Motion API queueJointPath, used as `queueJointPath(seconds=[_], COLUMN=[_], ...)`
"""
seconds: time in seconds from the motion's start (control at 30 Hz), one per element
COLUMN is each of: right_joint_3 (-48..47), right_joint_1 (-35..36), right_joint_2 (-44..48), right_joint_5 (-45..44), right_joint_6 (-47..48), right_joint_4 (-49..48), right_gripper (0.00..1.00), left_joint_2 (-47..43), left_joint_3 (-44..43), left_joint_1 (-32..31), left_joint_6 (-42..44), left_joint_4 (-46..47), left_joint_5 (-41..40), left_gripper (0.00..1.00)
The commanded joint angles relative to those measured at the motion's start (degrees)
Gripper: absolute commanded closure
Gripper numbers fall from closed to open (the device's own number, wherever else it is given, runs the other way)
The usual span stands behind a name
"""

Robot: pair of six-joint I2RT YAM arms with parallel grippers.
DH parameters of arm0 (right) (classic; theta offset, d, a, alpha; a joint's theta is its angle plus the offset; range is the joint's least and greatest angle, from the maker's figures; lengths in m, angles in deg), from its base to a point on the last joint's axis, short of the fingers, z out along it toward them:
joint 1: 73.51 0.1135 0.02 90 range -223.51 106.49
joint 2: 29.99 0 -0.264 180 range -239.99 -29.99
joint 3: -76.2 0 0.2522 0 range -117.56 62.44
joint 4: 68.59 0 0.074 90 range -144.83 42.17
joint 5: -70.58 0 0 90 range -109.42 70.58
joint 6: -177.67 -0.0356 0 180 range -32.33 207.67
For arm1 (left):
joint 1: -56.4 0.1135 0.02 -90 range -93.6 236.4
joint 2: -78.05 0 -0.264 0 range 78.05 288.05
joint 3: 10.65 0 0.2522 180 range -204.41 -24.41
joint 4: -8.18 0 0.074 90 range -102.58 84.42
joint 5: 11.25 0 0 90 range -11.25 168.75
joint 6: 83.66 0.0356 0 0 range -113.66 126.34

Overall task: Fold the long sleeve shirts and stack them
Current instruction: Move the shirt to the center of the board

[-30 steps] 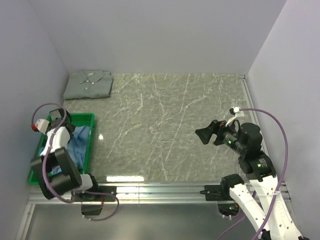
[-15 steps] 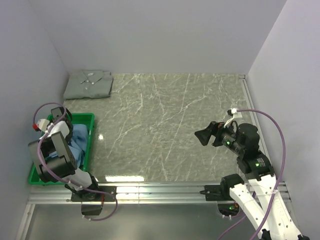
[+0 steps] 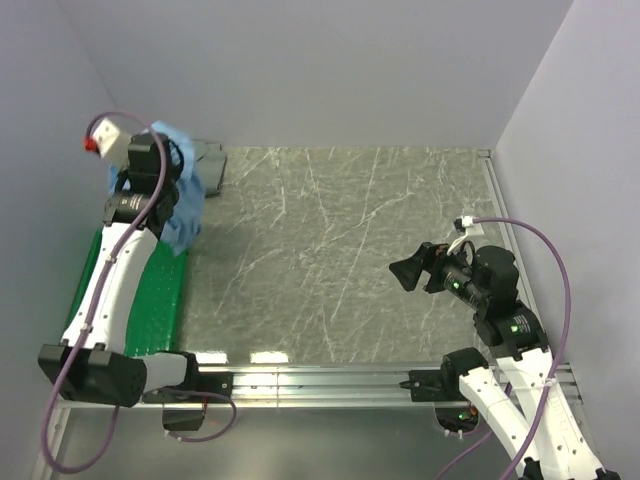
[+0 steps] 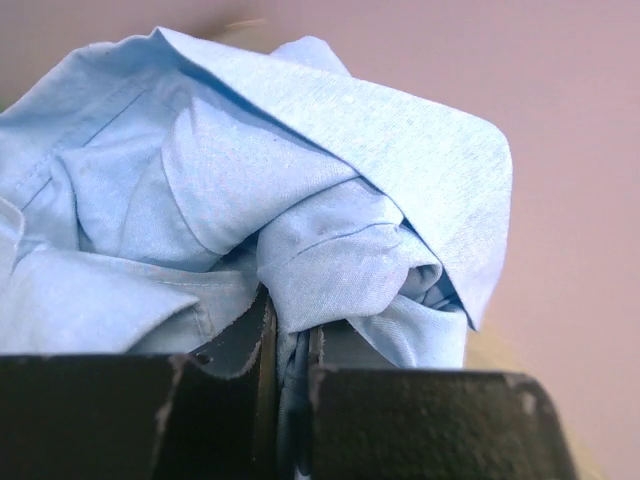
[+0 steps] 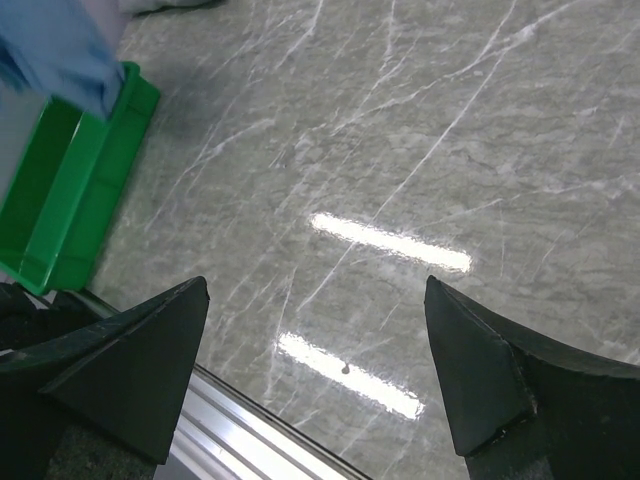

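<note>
My left gripper [image 4: 290, 335] is shut on a bunched fold of the light blue shirt [image 4: 300, 170], which fills the left wrist view. From above, that shirt [image 3: 181, 210] hangs crumpled from the raised left arm over the far end of the green tray [image 3: 140, 300]. The pale grey-green shirt [image 3: 208, 157] lies folded in the back left corner, mostly hidden behind the arm and the blue cloth. My right gripper [image 3: 408, 272] hovers open over the right part of the table, nothing between its fingers [image 5: 470, 370].
The green tray [image 5: 60, 200] sits along the left wall with its floor bare. A metal rail [image 3: 320, 380] runs along the near table edge. Walls close in the left, back and right sides. The marble tabletop [image 3: 340, 230] lies between the arms.
The left gripper closed on the blue shirt in the tray and lifted it up and toward the back left. The right arm shifted only slightly.
</note>
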Motion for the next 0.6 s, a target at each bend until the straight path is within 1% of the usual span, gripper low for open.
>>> queueJointPath(seconds=[0.0,0.07,0.1,0.17,0.2,0.23,0.33,0.4,0.43,0.47,0.5,0.53,0.57], right_joint_3=[-2.65,-2.91,-2.91,-3.26,-3.43,-3.70,-4.40,-4.75,-5.02,-5.19,-5.46,-5.63,-5.72], right_joint_1=[0.33,0.42,0.33,0.42,0.33,0.33,0.33,0.33,0.42,0.42,0.33,0.33,0.33], right_joint_2=[0.18,0.53,0.44,0.62,0.53,0.36,0.53,0.44,0.53,0.44,0.36,-0.08,-0.35], right_joint_5=[-0.56,-1.00,-1.27,-1.44,-1.45,-1.53,-2.14,-2.76,-2.94,-3.11,-3.29,-3.38,-3.47], right_joint_6=[0.40,0.49,0.32,0.23,0.14,0.05,0.05,0.23,0.40,0.84,0.93,1.10,1.28], right_joint_4=[-0.36,-0.09,0.00,0.00,-0.09,0.08,0.61,0.96,1.14,1.40,1.67,1.93,2.02], right_gripper=[0.05,0.05,0.05,0.05,0.05,0.05,0.05,0.05,0.05,0.05,0.05,0.05,0.03], left_joint_2=[-0.21,1.29,1.81,3.48,4.10,5.32,7.08,7.53,7.18,6.83,6.31,5.08,4.46], left_joint_3=[-10.81,-16.18,-17.43,-21.11,-22.09,-22.80,-23.77,-22.11,-20.97,-17.39,-15.01,-12.46,-7.91], left_joint_1=[-7.92,-11.55,-14.78,-18.05,-21.20,-22.62,-27.99,-31.41,-32.12,-32.83,-33.36,-33.45,-33.62], left_joint_6=[5.86,7.89,10.34,11.67,12.72,12.99,13.52,12.91,12.30,11.42,10.02,9.31,8.44], left_joint_4=[2.86,4.71,7.86,9.98,11.04,12.79,15.61,16.93,17.55,19.03,20.27,21.15,21.85], left_joint_5=[-0.65,1.46,4.87,8.84,10.34,13.92,19.12,20.89,22.21,22.65,23.09,23.10,22.05], left_gripper=[0.99,1.00,0.99,1.00,0.99,0.99,0.99,0.96,0.92,0.85,0.76,0.65,0.44])
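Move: The left hand already holds the light-blue shirt up high, and the centre of the board lies about 38 cm to its right, some 8 cm back and 31 cm below. The folded gray shirt is about 20 cm ahead, 9 cm to the left and 29 cm down. The green box is roughly 20 cm back, 13 cm left and 28 cm down. From the right hand, the board's centre is about 10 cm ahead, 20 cm left and 23 cm below. Fast and to the right, in a high arc, the left hand swings the blue shirt about 30 cm from over the left side towards the middle of the board, climbing some 17 cm and then starting to sink. The wrist swings clockwise by about 55 degrees and tips upward; the fingers keep their pinch until the very end, when they start to open. ##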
